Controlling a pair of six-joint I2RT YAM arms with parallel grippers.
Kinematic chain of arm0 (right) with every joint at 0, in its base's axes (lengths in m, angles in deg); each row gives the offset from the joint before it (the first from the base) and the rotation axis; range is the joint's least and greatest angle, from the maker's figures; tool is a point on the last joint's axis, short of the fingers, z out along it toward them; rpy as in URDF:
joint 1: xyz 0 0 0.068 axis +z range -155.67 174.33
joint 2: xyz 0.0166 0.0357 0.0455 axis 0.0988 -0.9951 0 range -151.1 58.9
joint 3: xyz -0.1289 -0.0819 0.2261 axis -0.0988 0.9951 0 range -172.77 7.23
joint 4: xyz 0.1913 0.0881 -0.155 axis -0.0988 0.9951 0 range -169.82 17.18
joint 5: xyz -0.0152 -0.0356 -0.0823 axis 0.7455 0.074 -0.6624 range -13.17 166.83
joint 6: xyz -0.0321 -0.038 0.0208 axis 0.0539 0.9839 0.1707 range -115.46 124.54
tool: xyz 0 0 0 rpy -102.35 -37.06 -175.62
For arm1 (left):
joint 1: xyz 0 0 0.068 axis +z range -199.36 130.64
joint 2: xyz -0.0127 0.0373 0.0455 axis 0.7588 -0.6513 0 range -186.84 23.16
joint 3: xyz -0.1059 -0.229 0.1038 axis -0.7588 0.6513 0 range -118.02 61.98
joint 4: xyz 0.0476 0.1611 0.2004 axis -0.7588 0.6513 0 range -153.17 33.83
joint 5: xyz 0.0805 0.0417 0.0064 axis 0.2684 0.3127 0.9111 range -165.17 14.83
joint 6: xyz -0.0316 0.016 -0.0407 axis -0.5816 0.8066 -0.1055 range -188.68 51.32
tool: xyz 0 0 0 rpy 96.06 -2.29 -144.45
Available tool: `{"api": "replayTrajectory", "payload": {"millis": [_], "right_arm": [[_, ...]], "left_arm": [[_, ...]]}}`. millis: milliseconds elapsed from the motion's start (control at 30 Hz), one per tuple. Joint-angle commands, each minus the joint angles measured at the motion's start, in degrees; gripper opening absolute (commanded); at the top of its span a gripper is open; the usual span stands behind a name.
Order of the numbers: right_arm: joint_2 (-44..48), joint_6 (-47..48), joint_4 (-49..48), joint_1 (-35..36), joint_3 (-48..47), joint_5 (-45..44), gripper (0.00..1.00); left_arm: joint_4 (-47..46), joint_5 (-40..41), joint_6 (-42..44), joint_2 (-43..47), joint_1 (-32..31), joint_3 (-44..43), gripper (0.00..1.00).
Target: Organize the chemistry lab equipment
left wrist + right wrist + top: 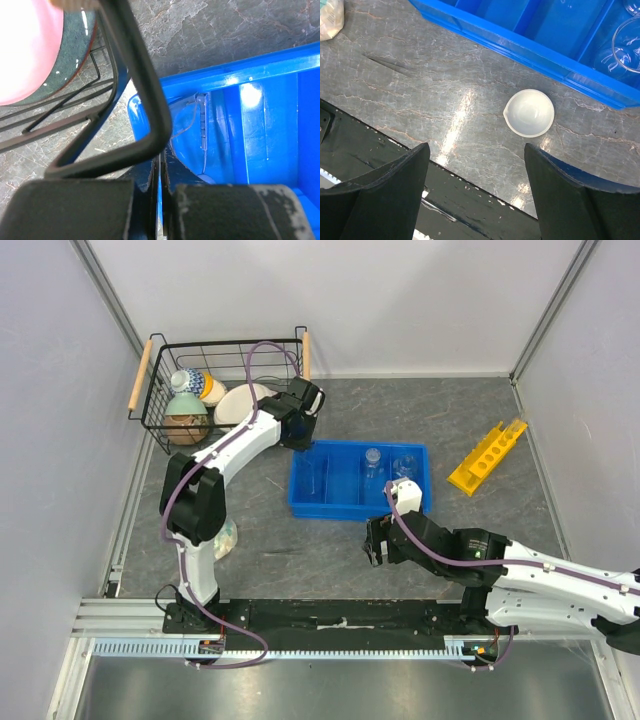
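A blue tray (355, 515) in the middle of the table holds clear glass vessels (373, 462) and a thin tube (202, 125). My left gripper (300, 435) is at the tray's far left corner, and its jaws (161, 165) are shut in the air above the tray. A small white dish (529, 113) lies on the table just in front of the tray's near wall (520, 47). Above the table near the dish, my right gripper (476, 150) hangs open and empty, and it hides the dish in the top view. The yellow rack (487, 455) lies at the far right.
A black wire basket (160, 425) with pastel ceramic bowls stands at the back left, and its wire (140, 75) runs close past my left fingers. A pale rounded object (225, 537) sits by the left arm's base. The black mounting rail (470, 200) runs along the near edge.
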Motion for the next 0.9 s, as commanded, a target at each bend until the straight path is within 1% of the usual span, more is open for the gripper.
{"api": "replayTrajectory", "payload": {"millis": [0, 133, 267, 300, 467, 533, 567, 600, 767, 867], "right_arm": [[1.2, -1.1, -2.2, 0.3, 0.6, -0.4, 0.83], [2.0, -1.3, -2.6, 0.4, 1.2, 0.0, 0.84], [2.8, -1.7, -2.6, 0.3, 1.6, 0.3, 0.84], [3.0, -1.7, -2.6, 0.3, 1.8, 0.4, 0.84], [4.5, -2.0, -2.2, 0.3, 2.0, 0.3, 0.83], [4.8, -2.0, -2.2, 0.3, 2.2, 0.3, 0.84], [4.9, -2.1, -2.1, 0.3, 2.3, 0.4, 0.84], [5.1, -2.2, -2.1, 0.4, 2.3, 0.4, 0.83], [5.3, -2.4, -2.1, 0.3, 2.2, 0.6, 0.84], [5.0, -2.0, -1.9, 0.4, 1.8, 0.3, 0.84]], "left_arm": [[-2.1, -0.9, -1.6, -2.2, -0.1, 2.3, 0.02], [-2.2, -0.6, -2.5, -1.7, -0.7, 3.8, 0.02], [-1.9, 1.7, -3.4, -1.2, -1.6, 4.7, 0.04], [-1.8, 2.1, -3.5, -1.2, -1.9, 4.7, 0.07], [-0.5, 4.0, -4.1, -1.1, -3.1, 4.8, 0.2], [-0.1, 4.7, -4.3, -0.8, -3.5, 4.9, 0.28], [0.2, 5.1, -4.4, -0.7, -4.1, 5.0, 0.35], [0.2, 5.3, -4.5, -0.2, -4.2, 5.0, 0.37], [1.5, 6.7, -5.1, 1.5, -5.4, 5.1, 0.43], [2.5, 7.6, -5.4, 3.9, -5.9, 5.0, 0.44]]}}
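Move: The goggles, still pinched at one edge by the left fingers, are already in the mouth of the blue box's leftmost compartment; their middle is about 3 cm back, 2 cm right and 7 cm below the left hand. The wire basket's middle lies some 17 cm left and 13 cm ahead. The glass bottle is about 15 cm right, level fore-and-aft; the beaker is 22 cm right and 3 cm back. From the right hand the goggles lie about 21 cm ahead, 15 cm left. The left hand first sinks about 2 cm with its fingers still shut on the edge of the goggles, taking them farther down into the box's left compartment. Then the fingers open to a bit under half and let go while the hand draws back towards the robot, ending about 3.5 cm back, 3 cm lower and slightly right, away from the basket and over the goggles. ##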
